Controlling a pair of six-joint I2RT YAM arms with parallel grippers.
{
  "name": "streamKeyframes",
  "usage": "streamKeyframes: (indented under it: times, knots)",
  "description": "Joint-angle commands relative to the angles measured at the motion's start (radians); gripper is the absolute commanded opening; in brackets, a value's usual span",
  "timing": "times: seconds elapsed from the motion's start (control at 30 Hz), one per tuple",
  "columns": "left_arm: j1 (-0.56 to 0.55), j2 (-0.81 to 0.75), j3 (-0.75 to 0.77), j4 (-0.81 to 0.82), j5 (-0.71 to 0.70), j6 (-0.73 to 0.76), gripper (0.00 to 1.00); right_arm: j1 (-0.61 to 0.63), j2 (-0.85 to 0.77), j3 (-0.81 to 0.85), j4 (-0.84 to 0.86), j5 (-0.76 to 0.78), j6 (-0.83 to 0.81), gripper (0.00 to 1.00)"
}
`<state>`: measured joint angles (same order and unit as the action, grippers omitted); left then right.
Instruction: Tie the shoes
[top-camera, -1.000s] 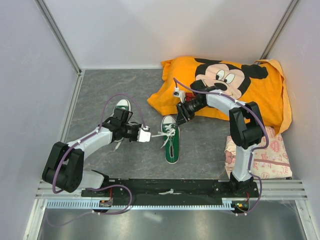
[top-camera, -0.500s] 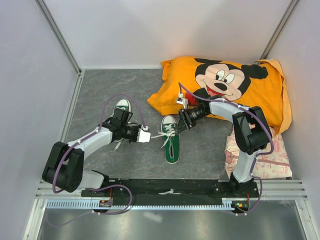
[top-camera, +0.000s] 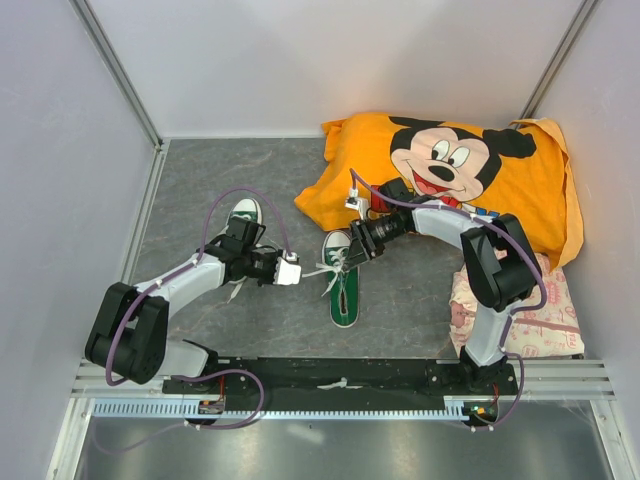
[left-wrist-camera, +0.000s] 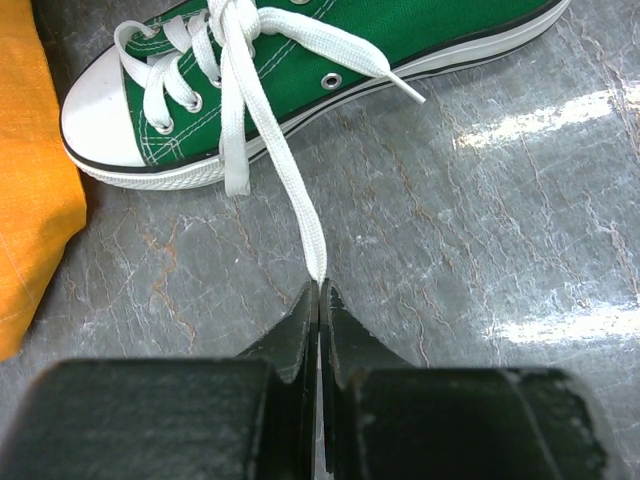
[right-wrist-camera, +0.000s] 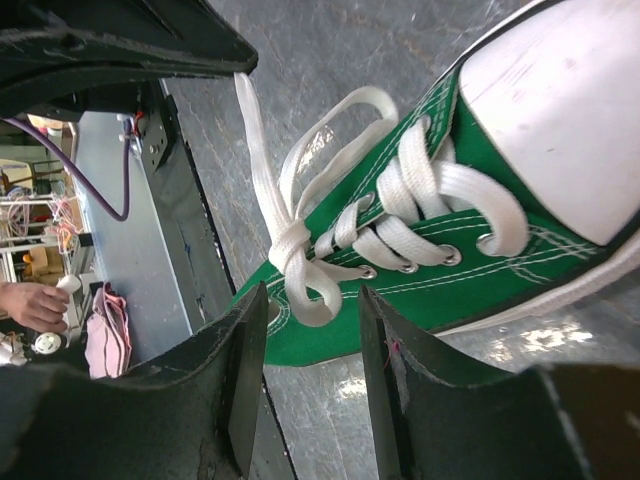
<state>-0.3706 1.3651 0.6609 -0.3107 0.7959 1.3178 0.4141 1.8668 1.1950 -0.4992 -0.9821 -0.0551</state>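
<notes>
One green shoe lies in the middle of the floor, toe towards the back, its white laces crossed in a first knot. The other shoe sits at the left, partly hidden by my left arm. My left gripper is shut on the end of one lace, and holds it stretched out left from the shoe; the jaws are pressed together on it. My right gripper hovers over the laced part of the shoe, open, with a small lace loop between its jaws, untouched.
An orange Mickey Mouse cloth fills the back right, its edge close behind the middle shoe's toe. A pink patterned cloth lies beside the right arm's base. Walls close in both sides, and the black mounting rail runs along the front.
My right gripper has moved level towards the front and slightly left from the orange cloth's edge to the shoe's laces. The left arm and its lace have stayed put.
</notes>
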Motion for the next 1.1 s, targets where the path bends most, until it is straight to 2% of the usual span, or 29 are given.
streamKeyframes:
  times: [0.0,0.17,0.27,0.3,0.33,0.4,0.43,0.5,0.57,0.63,0.67,0.7,0.8,0.93,1.07]
  knots:
    - [0.002,-0.015,-0.006,-0.024,0.040,0.004,0.02,0.011,-0.047,-0.029,0.030,0.026,0.003,0.48]
    - [0.002,-0.026,-0.018,-0.028,0.048,0.000,0.02,0.015,-0.046,-0.031,0.037,0.036,0.009,0.47]
    - [0.004,-0.032,-0.023,-0.030,0.051,0.000,0.02,0.015,-0.047,-0.034,0.073,0.051,0.032,0.35]
    - [0.004,-0.034,-0.024,-0.030,0.051,0.000,0.02,0.015,-0.047,-0.032,0.080,0.054,0.037,0.24]
    - [0.004,-0.034,-0.023,-0.030,0.049,-0.002,0.02,0.014,-0.047,-0.031,0.082,0.051,0.035,0.19]
    - [0.004,-0.037,-0.023,-0.036,0.046,0.000,0.02,0.014,-0.057,-0.029,0.079,0.048,0.031,0.00]
    - [0.004,-0.040,-0.023,-0.039,0.045,0.001,0.03,0.015,-0.063,-0.028,0.074,0.048,0.025,0.00]
    - [0.002,-0.058,-0.023,-0.095,0.052,0.052,0.15,0.015,-0.083,-0.025,0.042,0.059,0.003,0.00]
    - [0.009,-0.083,-0.032,-0.133,0.043,0.080,0.31,0.015,-0.096,-0.017,0.013,0.080,-0.043,0.00]
    - [0.027,-0.119,-0.043,-0.081,0.032,0.019,0.39,0.015,-0.101,-0.003,-0.038,0.092,-0.086,0.00]
    - [0.050,-0.121,-0.040,-0.042,0.029,-0.021,0.40,0.017,-0.098,0.001,-0.067,0.100,-0.101,0.00]
    - [0.058,-0.112,-0.040,0.081,-0.003,-0.122,0.42,0.017,-0.095,0.008,-0.079,0.105,-0.112,0.00]
    - [0.061,-0.043,-0.023,0.290,-0.085,-0.263,0.47,0.020,-0.087,0.011,-0.107,0.115,-0.141,0.00]
    - [0.038,0.055,0.055,0.343,-0.061,-0.243,0.51,0.022,-0.080,0.018,-0.116,0.118,-0.149,0.00]
    - [-0.040,0.118,0.074,0.413,-0.070,-0.226,0.52,0.023,-0.072,0.028,-0.119,0.123,-0.153,0.00]
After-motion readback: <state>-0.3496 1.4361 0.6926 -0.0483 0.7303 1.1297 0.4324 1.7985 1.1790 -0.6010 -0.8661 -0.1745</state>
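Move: The left gripper holds a lace end taut; the bow's knot is about 10 cm to its right and 3 cm ahead, a little above it. The toe cap is 9 cm right and 8 cm ahead, the second shoe some 15 cm left and 8 cm ahead. The small loop sits between the right gripper's open fingers, about 1 cm below, with the knot 2 cm to its left and the toe cap 5 cm ahead, 3 cm left. Close the right fingers on the small loop beside the knot, then draw it gently right and back by 1 to 2 cm. Meanwhile keep the left lace end pinched, draw it back about 2 cm, open the left fingers to roughly half, and swing that hand forward about 7 cm alongside the shoe, slightly up, turning some 10 degrees counter-clockwise. ##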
